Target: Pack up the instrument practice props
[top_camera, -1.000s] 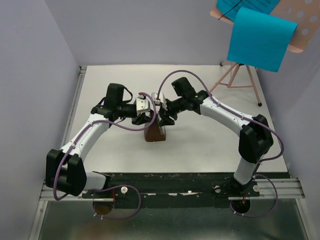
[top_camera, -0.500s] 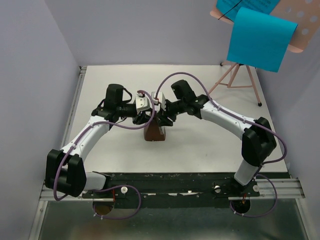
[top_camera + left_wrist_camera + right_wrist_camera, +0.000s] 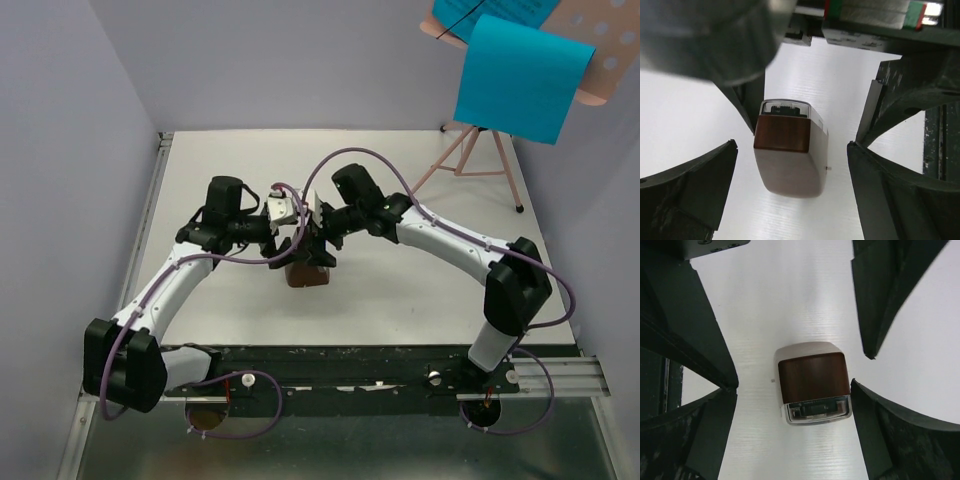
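Observation:
The small dark-brown wedge-shaped block (image 3: 305, 277) stands on the white table (image 3: 420, 290) between the two arms. My left gripper (image 3: 288, 252) and right gripper (image 3: 322, 250) both hang over it from opposite sides, jaws open. In the left wrist view the block (image 3: 790, 150) sits between my spread fingers (image 3: 695, 190), untouched. In the right wrist view the block (image 3: 812, 382) shows a silver-framed slot at its near end, and one finger (image 3: 900, 435) is very close to its side. The pink music stand (image 3: 605, 70) with thin tripod legs is at the back right, carrying the blue paper sheet (image 3: 520, 78).
Lilac walls close in the table on the left, back and right. The stand's tripod legs (image 3: 480, 165) spread over the back right corner. A dark rail (image 3: 350, 365) with the arm bases runs along the near edge.
Both grippers have opened wide around the block. Both arms have shifted slightly left and nearer. The block stays on the table.

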`<state>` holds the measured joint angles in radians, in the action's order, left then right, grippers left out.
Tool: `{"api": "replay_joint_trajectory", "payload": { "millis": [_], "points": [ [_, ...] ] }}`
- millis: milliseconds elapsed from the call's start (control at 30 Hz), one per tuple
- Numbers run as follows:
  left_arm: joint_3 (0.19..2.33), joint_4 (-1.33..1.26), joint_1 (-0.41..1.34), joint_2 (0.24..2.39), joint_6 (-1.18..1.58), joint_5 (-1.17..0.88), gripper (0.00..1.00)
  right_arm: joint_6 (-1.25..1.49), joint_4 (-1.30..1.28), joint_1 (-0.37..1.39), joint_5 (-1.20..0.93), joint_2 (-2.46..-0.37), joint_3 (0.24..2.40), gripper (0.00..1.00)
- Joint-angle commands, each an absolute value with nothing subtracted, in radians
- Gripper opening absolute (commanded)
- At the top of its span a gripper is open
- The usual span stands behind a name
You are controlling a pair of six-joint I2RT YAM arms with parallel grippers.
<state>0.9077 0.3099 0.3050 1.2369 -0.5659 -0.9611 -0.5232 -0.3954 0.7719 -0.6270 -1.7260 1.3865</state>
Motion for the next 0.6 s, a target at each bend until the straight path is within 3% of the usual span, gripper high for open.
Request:
{"api": "replay_joint_trajectory", "payload": {
  "millis": [0,400,567],
  "points": [
    [0.969,0.448,0.305,1.166,-0.494,-0.850,0.99,-0.489,-0.428,0.769,-0.637,-1.678,1.463,1.00],
    [0.956,0.583,0.235,1.045,-0.192,-0.577,0.99,-0.627,-0.615,0.732,-0.695,-1.752,1.647,0.99],
    [0.956,0.594,0.204,1.057,-0.132,-0.492,0.99,-0.633,-0.618,0.741,-0.689,-1.786,1.632,1.00]
  ]
}}
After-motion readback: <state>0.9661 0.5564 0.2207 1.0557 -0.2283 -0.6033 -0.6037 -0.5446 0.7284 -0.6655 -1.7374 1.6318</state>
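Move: The metronome stands upright just beyond my open fingertips: about 5 cm to the right of my left hand, level with it fore and aft, and its middle some 5 cm lower. From my right hand it is about 4 cm to the left and 1 cm ahead, its middle roughly 4 cm below. Nothing else stands near it on the table. With both grippers already open, I back off the metronome on both sides. My left hand lifts a little, then draws away about 7 cm to the left, turning some 30 degrees counter-clockwise as it tips. My right hand climbs about 7 cm, easing slightly forward over the metronome's far side. Both sets of fingers stay wide open and empty. ##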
